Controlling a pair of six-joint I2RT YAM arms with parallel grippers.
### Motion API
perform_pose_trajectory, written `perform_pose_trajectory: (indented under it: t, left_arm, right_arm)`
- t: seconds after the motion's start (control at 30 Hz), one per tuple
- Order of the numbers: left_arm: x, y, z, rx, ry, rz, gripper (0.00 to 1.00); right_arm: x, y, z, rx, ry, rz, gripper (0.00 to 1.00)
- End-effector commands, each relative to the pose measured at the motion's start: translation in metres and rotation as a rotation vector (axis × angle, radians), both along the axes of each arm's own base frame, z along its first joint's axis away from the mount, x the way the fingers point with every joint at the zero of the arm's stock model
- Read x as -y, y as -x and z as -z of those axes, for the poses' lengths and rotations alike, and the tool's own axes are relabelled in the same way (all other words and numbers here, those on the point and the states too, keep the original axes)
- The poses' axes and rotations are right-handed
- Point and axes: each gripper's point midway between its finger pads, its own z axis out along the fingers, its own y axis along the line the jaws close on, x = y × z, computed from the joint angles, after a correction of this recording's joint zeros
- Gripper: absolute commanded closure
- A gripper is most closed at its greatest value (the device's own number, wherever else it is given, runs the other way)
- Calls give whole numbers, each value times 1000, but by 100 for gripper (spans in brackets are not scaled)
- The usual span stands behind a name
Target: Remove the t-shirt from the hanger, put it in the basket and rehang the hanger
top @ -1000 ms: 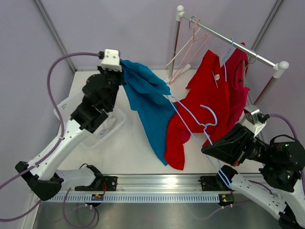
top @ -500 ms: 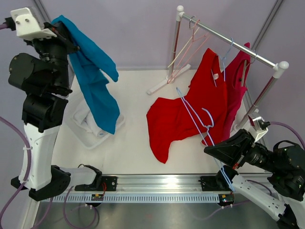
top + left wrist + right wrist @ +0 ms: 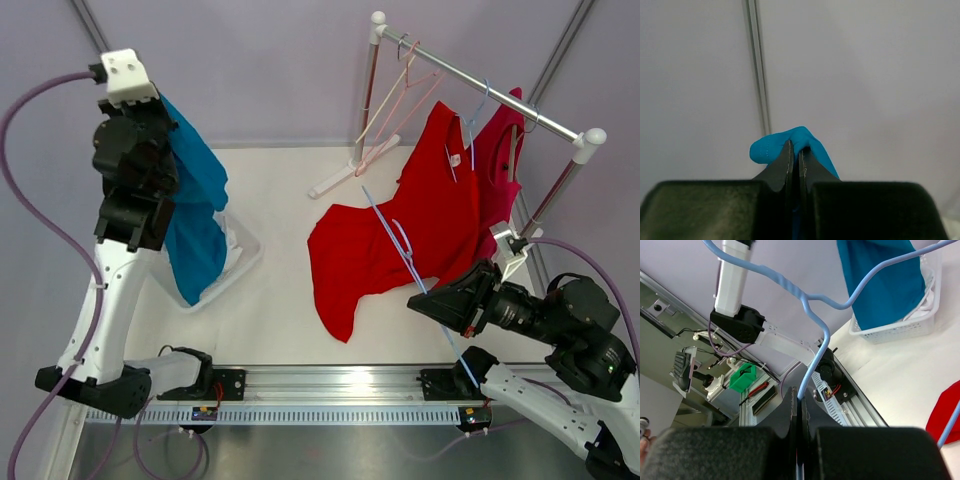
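The blue t-shirt [image 3: 195, 215] is off the hanger and hangs from my left gripper [image 3: 795, 146], which is shut on a fold of it [image 3: 767, 149] high at the left. Its lower end drapes into the white basket [image 3: 240, 262]. My right gripper [image 3: 422, 303] is shut on the bare light blue hanger [image 3: 390, 232], which slants up over the red shirt. In the right wrist view the hanger wire [image 3: 825, 335] rises from the closed right gripper [image 3: 799, 390], with the blue t-shirt [image 3: 880, 280] and the basket [image 3: 930, 320] beyond.
A red t-shirt [image 3: 360, 250] hangs from the clothes rack [image 3: 480, 85] at the back right and spreads onto the table. A darker red garment [image 3: 505, 150] hangs beside it. Pink hangers [image 3: 395, 95] hang at the rack's left end.
The blue t-shirt came off the hanger and swung left with my left arm, which has now lifted it over the basket. My right gripper with the hanger shifted slightly left.
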Motion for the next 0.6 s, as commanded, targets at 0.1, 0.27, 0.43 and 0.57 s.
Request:
perform_pose_trajectory:
  t: [0.1, 0.27, 0.43, 0.57]
  left_arm:
    - [-32, -19, 111, -142, 74, -77, 100]
    - [-41, -12, 190, -280, 181, -125, 100]
    - [-77, 21, 278, -561, 170, -393, 100]
    - [-76, 52, 337, -679, 247, -392, 100]
  right_arm:
    - [-4, -24, 11, -19, 26, 94, 100]
    - [-17, -60, 18, -73, 9, 203, 100]
    - [-26, -82, 0, -39, -48, 262, 100]
    - [-15, -111, -14, -7, -52, 423, 100]
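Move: The left hand holds the blue t-shirt high up; the white basket it is bound for lies about 50 cm below, some 7 cm to its left and 2 cm farther out, with the white shirt inside it about 3 cm ahead and 3 cm left of the hand. From the right hand, which grips the blue hanger, the rail's far end is roughly 50 cm ahead, level sideways and 20 cm up; the red t-shirt is about 25 cm ahead, 3 cm right and 25 cm below. The left hand keeps its pinch on the blue t-shirt and sweeps it down some 30 cm into the basket's space, drifting about 6 cm left, first slightly forward and then back, while the wrist tips the fingers well downward and swings them counter-clockwise. Meanwhile the right hand, fingers still shut on the empty blue hanger, carries it about 9 cm forward towards the rack and over the near part of the red t-shirt, easing a little left and down and turning some 15 degrees clockwise. ##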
